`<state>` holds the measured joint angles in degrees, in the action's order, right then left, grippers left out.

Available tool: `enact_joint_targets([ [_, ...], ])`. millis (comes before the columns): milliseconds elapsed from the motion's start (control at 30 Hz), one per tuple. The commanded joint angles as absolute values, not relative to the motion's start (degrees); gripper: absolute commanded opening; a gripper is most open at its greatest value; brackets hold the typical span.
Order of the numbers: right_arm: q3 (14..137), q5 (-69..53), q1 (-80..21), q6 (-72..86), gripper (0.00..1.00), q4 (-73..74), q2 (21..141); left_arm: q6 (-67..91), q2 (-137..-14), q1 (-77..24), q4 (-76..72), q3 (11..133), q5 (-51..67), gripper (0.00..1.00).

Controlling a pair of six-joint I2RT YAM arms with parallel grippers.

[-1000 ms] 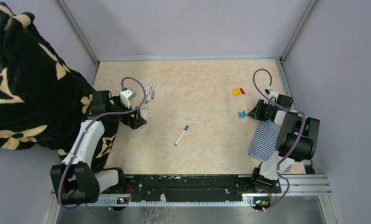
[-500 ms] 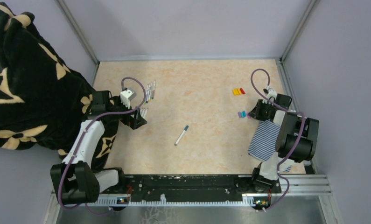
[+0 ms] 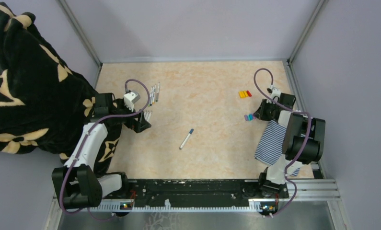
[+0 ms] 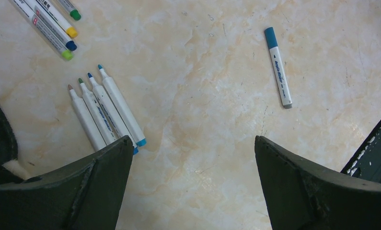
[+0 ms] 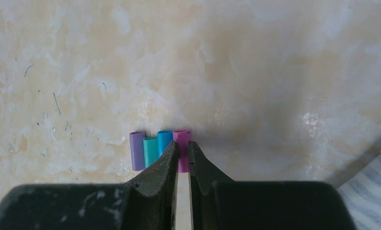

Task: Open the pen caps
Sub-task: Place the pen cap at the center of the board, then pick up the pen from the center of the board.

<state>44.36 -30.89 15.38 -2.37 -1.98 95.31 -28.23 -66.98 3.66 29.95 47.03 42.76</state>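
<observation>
Four loose pen caps lie side by side in the right wrist view: purple, teal, blue and pink. My right gripper is shut to a thin slit right over the pink cap's near end and holds nothing. From above, this row sits just left of the right gripper. Orange, yellow and red caps lie farther back. A blue-capped pen lies mid-table. My left gripper hangs wide open beside several uncapped pens.
Several capped pens lie behind the uncapped ones at the left. A blue-and-white striped cloth lies under the right arm. A black patterned blanket hangs at the left wall. Metal frame posts edge the table.
The right gripper's jaws have closed to a slit, and its wrist has crept slightly toward the cap row. The left arm and the pens have not moved.
</observation>
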Motion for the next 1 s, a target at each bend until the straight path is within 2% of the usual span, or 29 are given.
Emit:
enact_joint_targets([
  [0, 45.7, -29.88, 14.59, -2.14, 0.11, -1.62, 95.26, -29.44, -67.33, 4.2, 29.88, 46.59, 44.8, 1.0],
  [300, 48.14, -31.07, 14.62, -2.35, 0.26, 2.07, 89.33, -28.37, -68.26, 4.11, 29.85, 48.66, 44.15, 1.0],
  [533, 49.52, -32.67, 14.57, -0.84, 0.3, 3.95, 83.52, -26.0, -69.8, 0.62, 27.84, 50.31, 41.82, 1.0],
  [767, 49.53, -36.02, 14.18, 3.39, 0.35, 2.76, 77.37, -24.24, -72.03, -15.52, 24.82, 50.09, 27.81, 1.0],
  [967, 48.57, -36.23, 11.44, 3.94, 0.39, 3.68, 71.19, -21.8, -77.11, -25.92, 24.1, 51.63, 21.09, 1.0],
])
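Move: The last capped marker lies about 19 cm to the right of my left hand, 4 cm back and 12 cm below; the four uncapped pens lie some 8 cm ahead and 2 cm left. The pink cap sits at my right fingertips, 1 cm below them, the blue cap 2 cm left of it and the red cap 13 cm ahead, 2 cm left. From that hand the capped marker is about 35 cm left and 12 cm back. I ease my right fingers partway open around the pink cap, come free of it and lift about 12 cm nearly straight up, tipping the fingers upward and drifting slightly left late on. My left hand, still wide open, then swings some 9 cm right towards the capped marker, sinking about 3 cm as it turns a little clockwise. ##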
